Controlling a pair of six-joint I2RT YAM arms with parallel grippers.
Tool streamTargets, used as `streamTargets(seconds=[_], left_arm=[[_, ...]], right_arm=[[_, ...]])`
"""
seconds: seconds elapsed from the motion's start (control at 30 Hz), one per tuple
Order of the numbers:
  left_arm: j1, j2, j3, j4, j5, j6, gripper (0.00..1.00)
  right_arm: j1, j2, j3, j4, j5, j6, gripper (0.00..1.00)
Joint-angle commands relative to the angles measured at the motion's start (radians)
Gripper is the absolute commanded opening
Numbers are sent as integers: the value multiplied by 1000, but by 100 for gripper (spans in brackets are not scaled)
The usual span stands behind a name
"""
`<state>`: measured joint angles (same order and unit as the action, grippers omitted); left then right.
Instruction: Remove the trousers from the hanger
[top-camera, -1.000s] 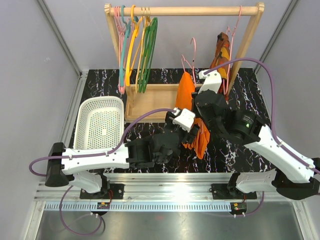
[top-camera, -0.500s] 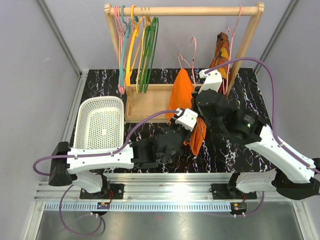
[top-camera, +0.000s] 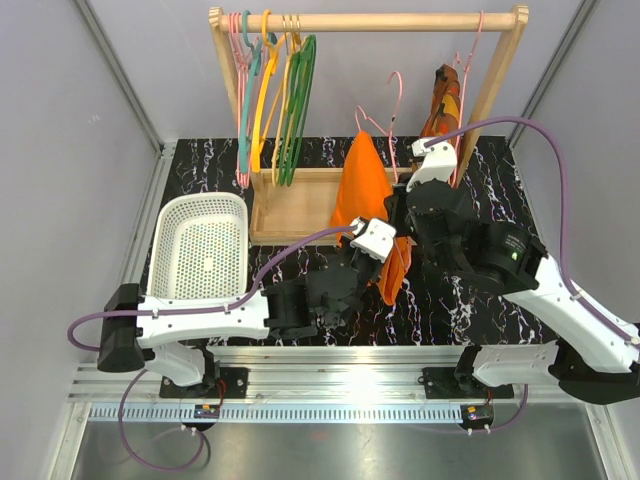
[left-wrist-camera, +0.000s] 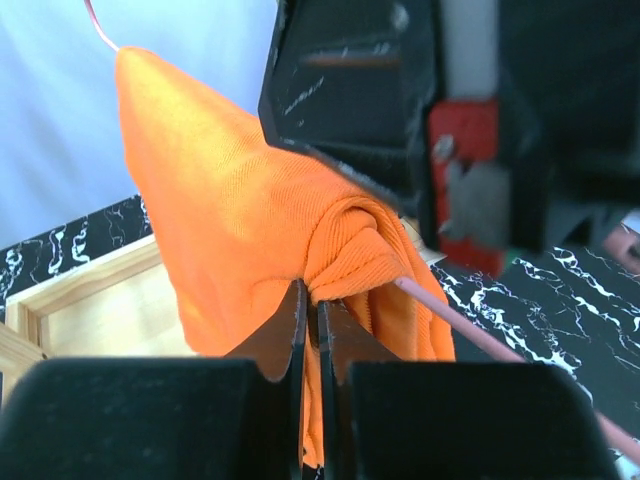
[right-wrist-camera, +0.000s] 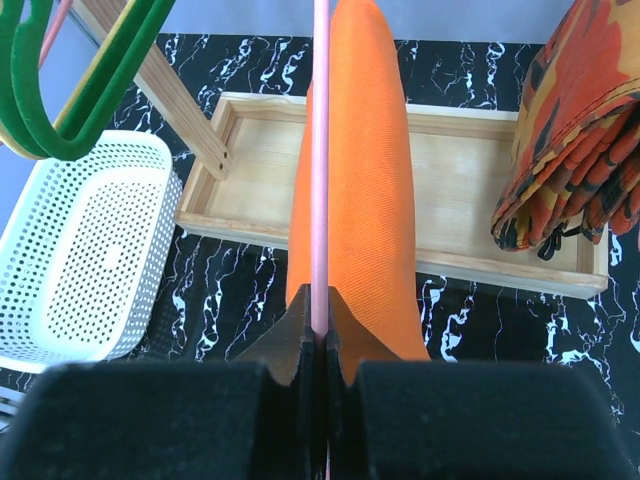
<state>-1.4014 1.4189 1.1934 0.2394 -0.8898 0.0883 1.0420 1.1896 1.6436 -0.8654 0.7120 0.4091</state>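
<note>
The bright orange trousers (top-camera: 362, 190) hang folded over the pink wire hanger (top-camera: 373, 124), which is held in the air in front of the rack. My right gripper (top-camera: 398, 212) is shut on the hanger's wire; in the right wrist view the hanger (right-wrist-camera: 320, 150) runs straight up from the right gripper (right-wrist-camera: 320, 305), with the trousers (right-wrist-camera: 365, 150) draped beside it. My left gripper (top-camera: 386, 268) is shut on a bunched fold of the trousers (left-wrist-camera: 230, 220). The left gripper (left-wrist-camera: 312, 300) pinches cloth just beside the hanger (left-wrist-camera: 470, 330).
A white basket (top-camera: 203, 250) lies at the left. A wooden rack (top-camera: 370, 20) carries green, yellow, teal and pink hangers (top-camera: 290, 100) and a patterned garment (top-camera: 445, 100). Its wooden tray base (top-camera: 290, 205) sits behind the trousers. The right arm's body (left-wrist-camera: 450, 120) looms close above the left gripper.
My left gripper has closed onto the trousers' fold. The right arm has raised the hanger and trousers slightly, away from the table.
</note>
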Motion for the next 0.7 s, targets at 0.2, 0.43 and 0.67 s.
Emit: streamTargets(seconds=[0.2, 0.43, 0.67], left_arm=[[-19, -118, 24, 143, -24, 60, 0], [-22, -182, 73, 141, -17, 143, 0], [-48, -216, 178, 124, -9, 235, 0]], right_arm=[[7, -67, -72, 129, 95, -17, 0], [7, -125, -220, 114, 113, 28, 0], [7, -179, -346, 68, 89, 86, 0]])
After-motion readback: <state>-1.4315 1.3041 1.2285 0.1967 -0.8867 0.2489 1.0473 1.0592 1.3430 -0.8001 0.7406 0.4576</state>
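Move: The left fingers are already shut on the orange trousers' near edge; the cloth's middle lies about 8 cm ahead, 4 cm left and 5 cm below them. The right hand still holds the pink hanger; from it the trousers' middle is some 3 cm ahead, 5 cm left and 12 cm lower. The patterned trousers hang roughly 18 cm ahead of the right hand, 12 cm to its right and 5 cm lower. Left hand pulls the pinched trousers up about 5 cm and left while right lowers the hanger about 7 cm. ##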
